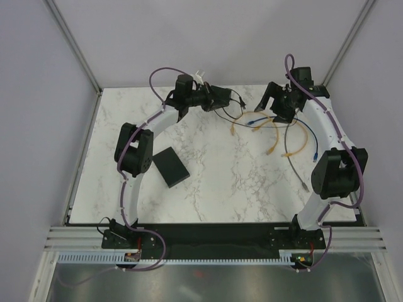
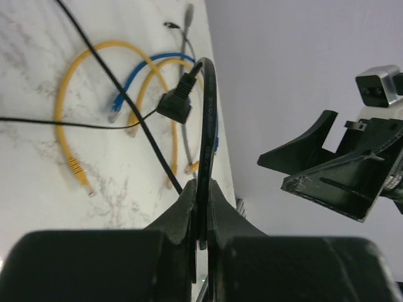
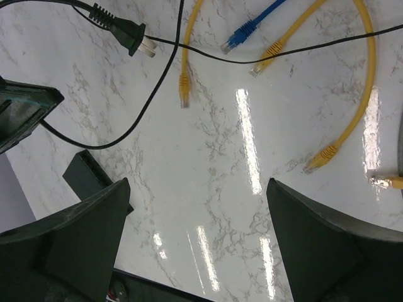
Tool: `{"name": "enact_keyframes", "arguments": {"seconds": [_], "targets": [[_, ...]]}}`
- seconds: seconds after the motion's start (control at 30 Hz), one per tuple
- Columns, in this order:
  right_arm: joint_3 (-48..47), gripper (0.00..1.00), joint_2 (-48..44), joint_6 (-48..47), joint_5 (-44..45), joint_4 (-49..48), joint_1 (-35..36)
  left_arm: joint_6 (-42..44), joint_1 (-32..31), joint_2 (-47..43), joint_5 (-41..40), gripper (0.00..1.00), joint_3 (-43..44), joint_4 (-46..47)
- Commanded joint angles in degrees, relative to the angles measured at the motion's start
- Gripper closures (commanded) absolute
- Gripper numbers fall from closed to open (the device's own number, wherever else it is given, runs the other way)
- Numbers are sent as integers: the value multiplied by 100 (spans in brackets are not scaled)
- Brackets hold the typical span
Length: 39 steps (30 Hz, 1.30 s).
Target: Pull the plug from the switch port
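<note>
The switch, a flat matte-black box [image 1: 170, 167], lies on the marble table beside the left arm. No cable runs into it, and its port does not show. My left gripper [image 1: 221, 99] is raised at the back of the table, far from the box. In the left wrist view it [image 2: 203, 207] is shut on a thick black cord [image 2: 206, 126]. The cord arcs up and ends in a black two-prong plug [image 2: 175, 104] that hangs free above the table. That plug [image 3: 123, 33] also shows in the right wrist view. My right gripper [image 1: 275, 104] [image 3: 198, 214] stands wide open over bare marble, holding nothing.
Loose patch cables lie at the back right: yellow ones [image 1: 277, 135] [image 3: 368, 82], a blue one [image 1: 261, 119] [image 3: 249, 28] and a grey one [image 1: 296, 167]. Thin black cords [image 3: 126, 132] cross the marble between the two grippers. Grey walls close in the table.
</note>
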<state>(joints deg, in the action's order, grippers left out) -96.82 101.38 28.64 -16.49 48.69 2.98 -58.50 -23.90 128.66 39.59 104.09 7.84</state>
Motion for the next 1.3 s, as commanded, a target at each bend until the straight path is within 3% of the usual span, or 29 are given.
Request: {"name": "enact_keyframes", "arguments": {"seconds": [0.0,0.2,0.4,0.53,0.63,0.93,1.27], "targets": [[224,2,3,-201,-30,211,18,917,202,-639,57,98,-169,-642],[154,2,461,-228,1302,212,1,1533,228,-833,154,98,-495,-1257],[40,2,1049,456,2026,-156,-579,2043,307,-1290,48,98,-882,-1547],[-153,8,1471,844,2027,-315,-764,2167,430,-1484,48,98,-970,-1618],[-127,22,1665,1117,1756,-684,-826,2167,553,-1502,189,98,-996,-1654],[-206,39,2219,2171,1280,-1352,-834,2124,667,-1475,453,98,-1031,-1698],[-303,47,2579,2681,1605,-1502,-834,2307,667,-1616,453,98,-1111,-1803]]}}
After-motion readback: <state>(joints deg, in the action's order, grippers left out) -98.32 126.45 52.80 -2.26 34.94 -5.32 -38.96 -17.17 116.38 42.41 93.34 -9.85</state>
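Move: From the right hand, the stretch of thin black adapter cable to be gripped lies about 9 cm ahead, 10 cm to the right and 19 cm below. On the table too, the blue plug is roughly 10 cm ahead and 7 cm left of this hand, the nearest yellow plug 4 cm back and 3 cm right. The left hand already holds the thick black cord; its power plug hangs some 13 cm to the right, 1 cm ahead and 3 cm lower, the adapter lies about 16 cm ahead, 5 cm right and 18 cm down, and that thin cable stretch 38 cm right, 2 cm ahead, 19 cm down. Lower the right gripper about 17 cm, swinging it right and then forward to the thin black cable over the yellow and blue cables, turning the wrist some 35 degrees clockwise and narrowing the wide-open fingers to about half, one either side of the cable. Meanwhile keep the left gripper shut on the cord and draw it left and a little back, dipping at first and tipping the fingertips further down. ##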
